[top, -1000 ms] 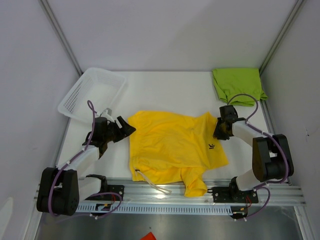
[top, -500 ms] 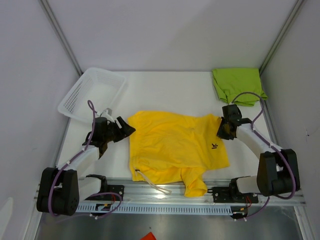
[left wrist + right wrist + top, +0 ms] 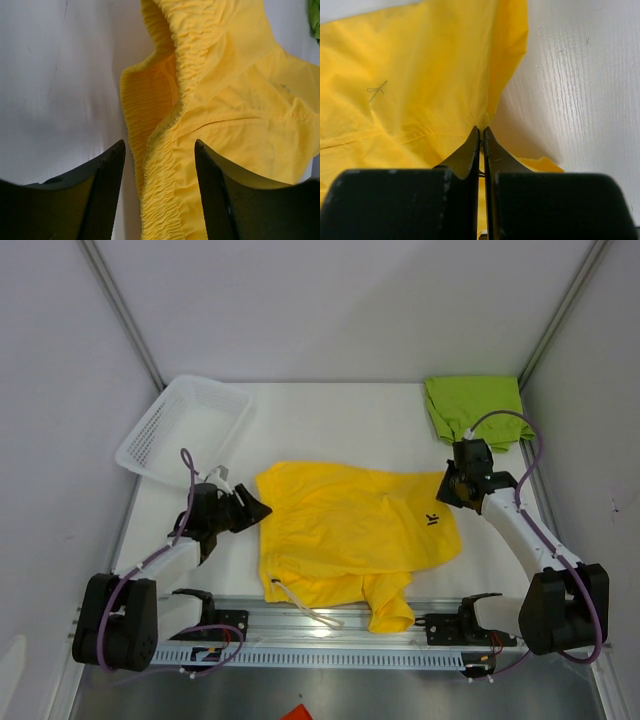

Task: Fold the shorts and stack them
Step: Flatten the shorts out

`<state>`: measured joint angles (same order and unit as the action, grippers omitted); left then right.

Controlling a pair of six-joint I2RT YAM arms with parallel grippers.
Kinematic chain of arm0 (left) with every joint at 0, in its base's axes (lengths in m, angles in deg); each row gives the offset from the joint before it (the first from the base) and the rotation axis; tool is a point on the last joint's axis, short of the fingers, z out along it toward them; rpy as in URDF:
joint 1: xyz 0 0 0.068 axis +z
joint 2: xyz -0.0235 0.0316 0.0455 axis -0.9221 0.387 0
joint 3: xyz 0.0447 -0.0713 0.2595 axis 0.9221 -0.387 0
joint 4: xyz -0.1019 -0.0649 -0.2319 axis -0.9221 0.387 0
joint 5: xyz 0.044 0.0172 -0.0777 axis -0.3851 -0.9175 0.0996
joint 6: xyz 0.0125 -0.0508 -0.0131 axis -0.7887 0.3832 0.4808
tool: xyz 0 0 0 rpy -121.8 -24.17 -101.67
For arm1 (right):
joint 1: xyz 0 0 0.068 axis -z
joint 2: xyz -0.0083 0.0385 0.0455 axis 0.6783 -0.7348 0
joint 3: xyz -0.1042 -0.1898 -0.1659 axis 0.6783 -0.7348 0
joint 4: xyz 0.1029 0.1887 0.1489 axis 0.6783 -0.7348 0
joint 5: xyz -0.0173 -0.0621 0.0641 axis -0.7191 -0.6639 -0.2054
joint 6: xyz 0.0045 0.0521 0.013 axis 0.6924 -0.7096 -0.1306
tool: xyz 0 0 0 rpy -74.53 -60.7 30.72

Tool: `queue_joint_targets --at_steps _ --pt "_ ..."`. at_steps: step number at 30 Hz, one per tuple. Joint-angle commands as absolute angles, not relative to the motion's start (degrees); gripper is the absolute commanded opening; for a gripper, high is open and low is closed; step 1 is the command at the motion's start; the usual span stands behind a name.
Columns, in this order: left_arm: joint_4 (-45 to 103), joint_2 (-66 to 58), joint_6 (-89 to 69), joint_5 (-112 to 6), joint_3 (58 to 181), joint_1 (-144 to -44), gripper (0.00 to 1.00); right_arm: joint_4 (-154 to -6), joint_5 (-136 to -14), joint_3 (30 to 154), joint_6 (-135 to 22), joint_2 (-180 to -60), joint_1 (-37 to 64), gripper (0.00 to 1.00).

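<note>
The yellow shorts (image 3: 345, 530) lie spread in the middle of the table, white drawstring trailing at the near edge. My left gripper (image 3: 256, 508) is at their left edge, open, its jaws astride the gathered waistband (image 3: 162, 150) with gaps on both sides. My right gripper (image 3: 446, 490) is shut on the yellow fabric (image 3: 420, 90) at the right edge, pinching a thin fold (image 3: 481, 129) lifted off the table. The lime green shorts (image 3: 475, 408) lie folded at the back right corner, behind the right gripper.
A white mesh basket (image 3: 150, 435) stands at the back left, behind the left arm. A metal rail (image 3: 330, 625) runs along the near edge. Grey walls close in both sides and the back.
My right gripper has shut on the shorts' right edge and pulled it up and back toward the right. My left gripper has slid onto the waistband, its jaws narrowing.
</note>
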<state>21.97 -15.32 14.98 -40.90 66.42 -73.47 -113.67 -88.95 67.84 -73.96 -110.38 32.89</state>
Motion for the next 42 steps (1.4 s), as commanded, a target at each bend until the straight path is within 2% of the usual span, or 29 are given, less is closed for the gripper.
queue_joint_targets --at_steps 1,6,9,10,12,13,14,22,26,31,42 --pt "17.6 -15.78 15.51 -39.31 65.28 -74.88 0.59 -113.27 -88.84 68.47 -72.94 -109.61 32.61 0.0" --pt "15.84 -13.68 15.86 -38.96 65.19 -76.02 0.53 -112.83 -88.49 67.77 -72.76 -109.08 32.69 0.0" --pt "13.74 -11.31 16.65 -37.99 65.54 -76.37 0.42 -111.7 -88.22 66.63 -72.76 -108.91 32.69 0.0" --pt "13.3 -10.69 16.65 -37.64 65.89 -76.46 0.32 -111.43 -88.14 66.37 -72.85 -108.99 32.78 0.0" --pt "13.82 -9.72 16.22 -37.46 67.73 -76.46 0.19 -110.56 -88.05 65.58 -73.02 -108.73 32.96 0.0" --pt "14.52 -9.28 16.22 -37.37 68.52 -76.46 0.07 -110.29 -87.96 64.62 -73.2 -108.38 33.39 0.0" --pt "14.78 -9.45 16.22 -37.11 68.88 -76.37 0.01 -109.85 -87.61 64.0 -73.2 -107.94 33.74 0.0" --pt "24.97 -22.62 17.88 -39.4 72.48 -74.62 0.0 -106.77 -83.12 59.42 -73.29 -100.56 44.63 0.0" --pt "29.81 -30.53 18.5 -39.04 74.5 -74.26 0.0 -104.05 -76.03 57.06 -74.08 -94.69 49.3 0.0" --pt "35.87 -34.23 17.89 -39.13 76.96 -73.91 0.0 -102.55 -75.04 56.43 -73.9 -92.47 50.71 0.0" --pt "36.85 -35.38 20.87 -32.1 80.91 -73.12 0.0 -101.58 -70.21 58.71 -74.16 -90.89 53.43 0.0"
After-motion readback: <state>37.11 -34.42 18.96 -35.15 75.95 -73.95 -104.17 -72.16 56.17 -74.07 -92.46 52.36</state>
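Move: Just in front of the left hand's half-open fingers, the yellow shorts' left waistband edge lies about 2 cm to its right and 2 cm lower. The empty basket is some 17 cm ahead and 18 cm left, a few centimetres down; the drawstring lies 18 cm back, 6 cm right, 5 cm below. The right hand already holds the shorts' right edge; bare table lies roughly 8 cm to its right, 10 cm below, and the folded green shorts 18 cm ahead, 8 cm right. Easing right and slightly down onto the waistband edge, the left hand shuts its fingers on it, then lifts it some 13 cm nearly straight up, tipping its fingers upward about 10 degrees. The right hand keeps its pinch, dips back and down a little, then draws its edge about 5 cm right over the bare table and up past its starting height, fingers tipping up and turning slightly clockwise. ##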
